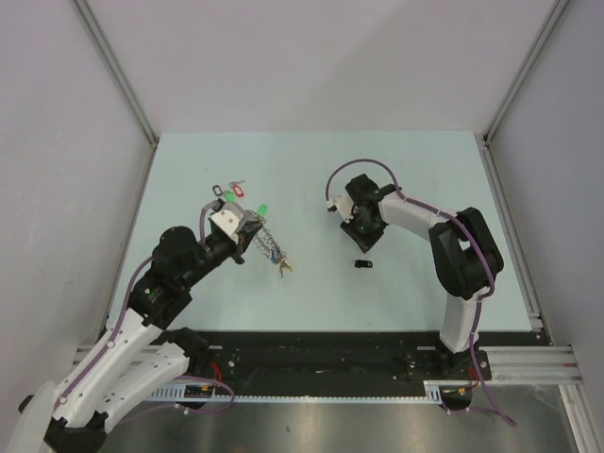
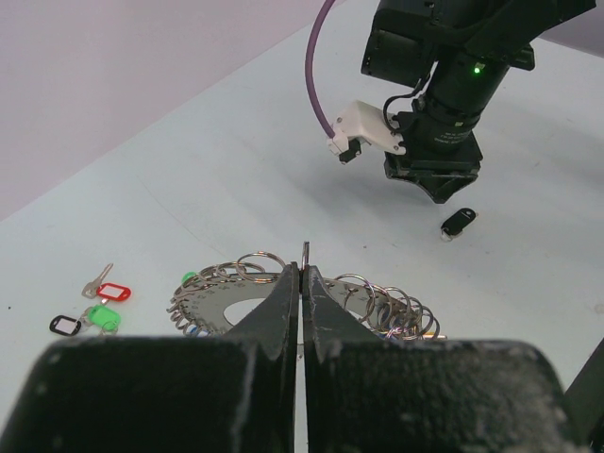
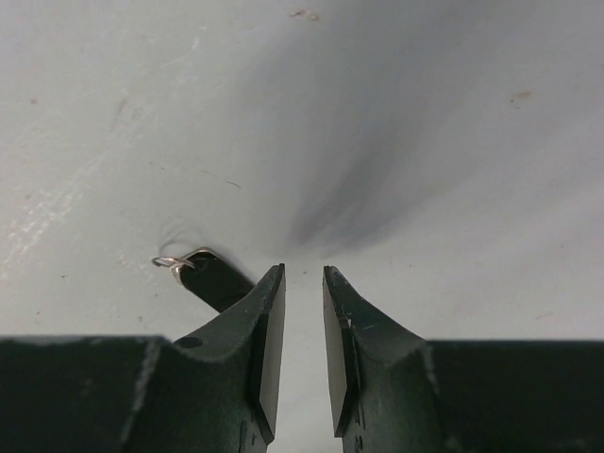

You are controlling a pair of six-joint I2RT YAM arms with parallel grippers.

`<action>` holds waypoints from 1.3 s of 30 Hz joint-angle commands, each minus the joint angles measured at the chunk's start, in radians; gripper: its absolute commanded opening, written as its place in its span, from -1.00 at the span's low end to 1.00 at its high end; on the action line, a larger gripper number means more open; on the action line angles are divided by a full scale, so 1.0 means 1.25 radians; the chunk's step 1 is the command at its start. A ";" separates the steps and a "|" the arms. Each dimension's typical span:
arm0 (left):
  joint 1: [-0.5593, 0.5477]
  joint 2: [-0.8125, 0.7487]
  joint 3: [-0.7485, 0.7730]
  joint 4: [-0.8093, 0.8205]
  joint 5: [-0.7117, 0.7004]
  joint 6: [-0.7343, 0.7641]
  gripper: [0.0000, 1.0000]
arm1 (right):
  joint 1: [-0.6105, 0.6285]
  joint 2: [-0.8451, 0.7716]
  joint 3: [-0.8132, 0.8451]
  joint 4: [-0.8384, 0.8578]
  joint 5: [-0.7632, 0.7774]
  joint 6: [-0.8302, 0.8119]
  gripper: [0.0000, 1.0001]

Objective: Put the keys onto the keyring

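Note:
My left gripper (image 2: 304, 269) is shut on the thin upright edge of the keyring (image 2: 219, 304), a flat silvery disc hung with several small split rings. In the top view the keyring (image 1: 270, 247) trails from that gripper (image 1: 249, 236) toward the table's middle. Keys with red (image 2: 113, 292), green (image 2: 102, 316) and black (image 2: 64, 325) tags lie in a cluster at the far left (image 1: 231, 192). A loose black tag (image 3: 215, 278) with a small wire ring lies just left of my right gripper (image 3: 302, 276). That gripper is open with nothing between its fingers, and hovers low over the table (image 1: 362, 242).
Another green tag (image 1: 262, 209) lies beside the left gripper. The black tag (image 1: 363, 265) sits on the pale table (image 1: 425, 170) in front of the right arm. Grey walls enclose three sides, and a black rail (image 1: 321, 363) runs along the near edge.

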 commanded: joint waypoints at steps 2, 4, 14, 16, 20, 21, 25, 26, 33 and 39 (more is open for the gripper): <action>0.007 -0.016 0.017 0.057 0.006 -0.017 -0.99 | 0.007 -0.001 -0.019 0.030 0.068 0.047 -0.46; 0.007 -0.015 0.016 0.057 0.006 -0.017 -0.99 | 0.012 -0.004 -0.034 0.033 0.070 0.055 -0.46; 0.007 -0.018 0.015 0.061 0.012 -0.019 -0.99 | 0.043 -0.039 -0.120 0.024 0.100 0.111 -0.46; 0.007 -0.019 0.015 0.061 0.013 -0.020 -1.00 | 0.054 -0.061 -0.135 0.017 0.100 0.123 -0.46; 0.007 -0.018 0.013 0.066 0.018 -0.022 -0.99 | 0.075 -0.094 -0.159 -0.003 0.085 0.157 -0.46; 0.007 -0.018 0.013 0.063 0.018 -0.022 -0.99 | 0.081 -0.098 -0.163 -0.007 0.081 0.168 -0.46; 0.007 -0.021 0.013 0.065 0.020 -0.023 -0.99 | 0.119 -0.103 -0.167 -0.025 0.056 0.186 -0.46; 0.007 -0.021 0.013 0.065 0.020 -0.023 -0.99 | 0.129 -0.104 -0.167 -0.027 0.057 0.188 -0.45; 0.007 -0.021 0.013 0.066 0.020 -0.025 -0.99 | 0.123 -0.130 -0.141 -0.021 0.037 0.183 -0.44; 0.006 -0.018 0.013 0.062 0.019 -0.024 -0.99 | 0.082 -0.092 -0.064 -0.032 -0.033 0.165 -0.37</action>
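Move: The black key tag lies flat on the table about 5 cm back from the right hand, level with it sideways and some 2 cm below its open fingertips. The keyring, still held up by the left hand, hangs roughly 8 cm back, 21 cm to the left and 20 cm higher than the right hand; the nearest loose green tag is about 13 cm ahead and 27 cm left. From the left hand the black key tag is about 4 cm ahead, 24 cm right and 27 cm below. The right hand, fingers pointing down and still about a quarter open, first sinks a little over 1 cm with a slight drift to its right, then sweeps back low over the table by some 8 cm, a fingertip catching the black key tag and dragging it back towards the base. Towards the end it edges about 2 cm left, then eases forward and up by about 1 cm each, stopping close over the tag without closing on it. ##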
